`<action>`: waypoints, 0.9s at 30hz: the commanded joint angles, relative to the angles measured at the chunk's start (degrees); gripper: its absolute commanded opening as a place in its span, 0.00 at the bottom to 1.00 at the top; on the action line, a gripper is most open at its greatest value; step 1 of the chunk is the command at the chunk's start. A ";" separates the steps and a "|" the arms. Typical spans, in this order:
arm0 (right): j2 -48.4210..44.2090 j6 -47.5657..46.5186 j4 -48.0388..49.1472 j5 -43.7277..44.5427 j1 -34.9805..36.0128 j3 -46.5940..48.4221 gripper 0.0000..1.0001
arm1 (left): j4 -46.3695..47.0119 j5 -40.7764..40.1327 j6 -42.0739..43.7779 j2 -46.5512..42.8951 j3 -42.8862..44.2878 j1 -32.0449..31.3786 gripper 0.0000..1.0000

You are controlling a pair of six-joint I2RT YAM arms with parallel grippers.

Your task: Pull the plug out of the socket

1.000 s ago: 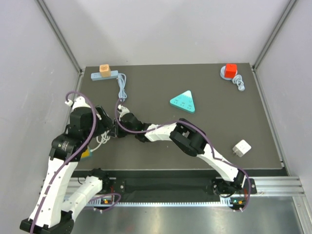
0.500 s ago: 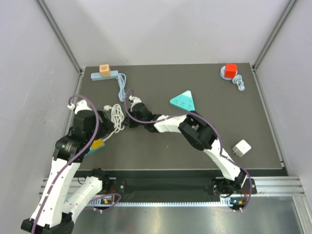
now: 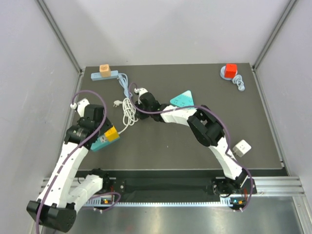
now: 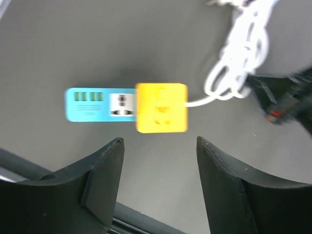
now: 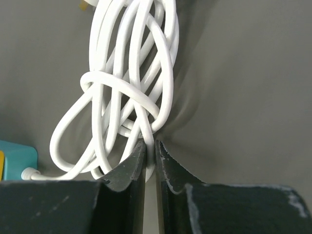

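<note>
A teal power strip (image 4: 100, 104) with a yellow plug block (image 4: 161, 107) seated in it lies on the dark mat; it also shows in the top view (image 3: 105, 138). A white cable runs from the yellow plug to a coiled white bundle (image 3: 127, 110). My left gripper (image 4: 160, 146) is open and empty, hovering just short of the yellow plug, and it shows in the top view (image 3: 100, 130). My right gripper (image 5: 150, 146) is shut on one strand of the white cable bundle (image 5: 127, 78), right of the strip.
A blue strip with an orange plug (image 3: 105, 73) lies at the back left. A teal triangular socket (image 3: 183, 101) is mid-table, a red plug on a round socket (image 3: 229, 71) at the back right, and a white adapter (image 3: 241, 147) at the front right.
My right gripper has moved back and to the right, dragging the white cable bundle with it. My left gripper has come down toward the teal strip and yellow plug, which have shifted right.
</note>
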 commanded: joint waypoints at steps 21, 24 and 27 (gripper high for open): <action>-17.10 -9.87 -14.56 7.40 -1.28 -2.41 0.76 | 15.63 40.29 -0.36 9.07 -16.27 35.20 0.07; -17.54 -9.43 -17.20 5.82 0.65 -0.47 0.80 | 15.72 39.68 0.34 9.69 -16.71 35.29 0.00; -17.98 -8.64 -18.96 9.06 4.17 2.25 0.99 | 17.47 38.89 0.25 9.87 -17.76 35.46 0.00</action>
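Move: My left hand hovers open: the yellow plug is about 4 cm ahead, level sideways and some 13 cm below; the teal socket's middle is about 1 cm ahead, 4 cm to the left and 16 cm down. The white cord bundle lies some 18 cm ahead of that hand and 7 cm right. My right hand pinches its near end: the plug is roughly 9 cm back and 11 cm left of these fingers, the bundle's middle 5 cm ahead and 4 cm left. With my right fingers still on the cord I drag it a few centimetres right and a little forward along the table, opening as I go, then leave it and rise about 9 cm, wide open, drifting back and left at the end. My left hand sinks some 11 cm towards the socket, swinging left and then partly back right, its left side rolling down about 30 degrees while its fingers shut on nothing. ##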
